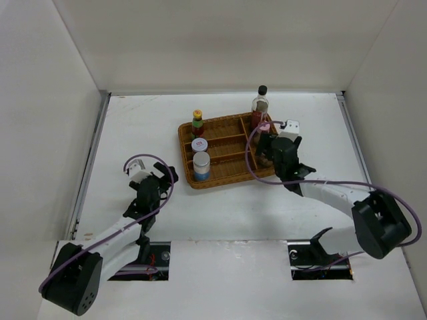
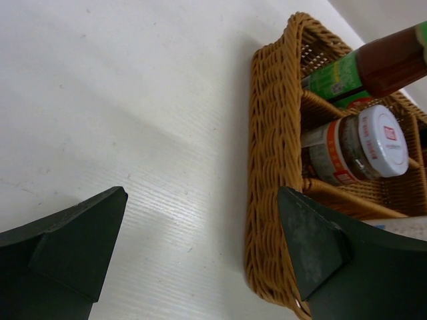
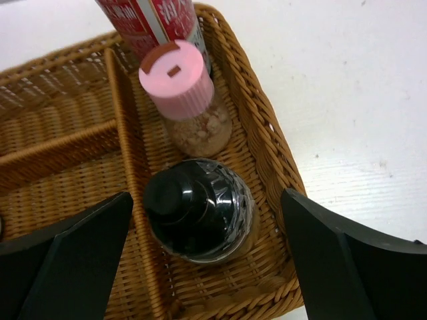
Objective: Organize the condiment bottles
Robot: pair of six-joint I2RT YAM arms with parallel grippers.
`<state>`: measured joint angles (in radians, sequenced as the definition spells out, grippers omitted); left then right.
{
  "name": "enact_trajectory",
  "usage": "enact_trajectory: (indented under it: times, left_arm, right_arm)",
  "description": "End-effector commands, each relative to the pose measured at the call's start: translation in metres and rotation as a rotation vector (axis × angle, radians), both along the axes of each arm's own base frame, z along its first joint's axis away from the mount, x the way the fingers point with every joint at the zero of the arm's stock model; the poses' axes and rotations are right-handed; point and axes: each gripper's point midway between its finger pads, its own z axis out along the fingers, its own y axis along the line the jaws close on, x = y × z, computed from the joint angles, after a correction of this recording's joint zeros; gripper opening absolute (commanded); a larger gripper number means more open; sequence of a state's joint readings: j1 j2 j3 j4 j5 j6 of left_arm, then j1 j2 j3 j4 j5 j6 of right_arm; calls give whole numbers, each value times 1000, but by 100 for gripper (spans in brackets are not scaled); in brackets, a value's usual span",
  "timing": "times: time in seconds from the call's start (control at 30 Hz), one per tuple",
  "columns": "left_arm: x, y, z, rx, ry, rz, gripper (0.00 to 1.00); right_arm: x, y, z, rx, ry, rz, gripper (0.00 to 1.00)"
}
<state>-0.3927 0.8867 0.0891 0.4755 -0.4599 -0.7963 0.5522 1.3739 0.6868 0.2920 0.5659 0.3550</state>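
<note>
The wicker tray (image 1: pixel 220 175) holds the condiment bottles. Its left column carries a green-red bottle (image 1: pixel 197 123), a white-lidded jar (image 1: pixel 199 144) and a blue-label shaker (image 1: pixel 201 167). In the right column stand a tall dark-sauce bottle (image 1: pixel 260 101) and a pink-lidded shaker (image 1: pixel 265 126). The small black-capped bottle (image 3: pixel 200 210) stands upright in the tray's near right corner, in front of the pink-lidded shaker (image 3: pixel 179 83). My right gripper (image 3: pixel 207 200) is open above it, one finger on each side with gaps showing. My left gripper (image 2: pixel 202 197) is open over bare table beside the tray (image 2: pixel 270 133).
White walls enclose the table on the left, back and right. The tray's middle compartments (image 3: pixel 60 113) hold nothing. The green-red bottle (image 2: pixel 347 73) and white-lidded jar (image 2: pixel 363 147) show just past the left gripper's right finger.
</note>
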Motion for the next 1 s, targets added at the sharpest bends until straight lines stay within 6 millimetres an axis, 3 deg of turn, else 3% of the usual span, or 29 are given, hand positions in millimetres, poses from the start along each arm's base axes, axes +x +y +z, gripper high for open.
enact_trajectory:
  times: [0.0, 0.13, 0.27, 0.53, 0.8, 0.97]
  left_arm:
    - [11, 4, 20, -4, -28, 39, 100]
    - [11, 9, 22, 13, -13, 64, 100]
    - [11, 13, 26, 28, 5, 85, 100]
    - [7, 12, 27, 31, 27, 76, 100]
    - [1, 8, 27, 29, 47, 40, 100]
    - [-1, 16, 27, 31, 55, 63, 100]
  right_arm:
    - [-2, 3, 46, 77, -129, 3, 100]
    - [-21, -15, 67, 126, -200, -48, 100]
    - [-48, -44, 72, 205, -261, -143, 100]
    - [-86, -60, 29, 365, -245, -169, 100]
    - [-93, -51, -13, 382, -139, -149, 100]
    - [-93, -59, -19, 402, -132, -181, 100]
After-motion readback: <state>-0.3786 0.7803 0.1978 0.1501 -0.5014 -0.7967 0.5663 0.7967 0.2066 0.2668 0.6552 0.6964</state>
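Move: The black-capped bottle stands in the tray's near right corner, between the right hand's open fingers, its middle about 4 cm below the hand point. The pink-capped bottle is about 7 cm ahead of the right hand and 2 cm left, and the red-labelled bottle about 12 cm ahead and 3 cm left. The blue-labelled jar lies some 24 cm left and 5 cm back. From the left hand, the black-capped bottle is about 34 cm right and 8 cm ahead, near hand height. Up first, about 6 cm and increasingly back and to its right, the right hand lifts clear of the black-capped bottle with its fingers staying wide open, then sinks outside the tray's near right corner. It finishes roughly 10 cm back and 6 cm right, slightly lower, its left side rolled up some 20 degrees and the hand turned a little clockwise. ##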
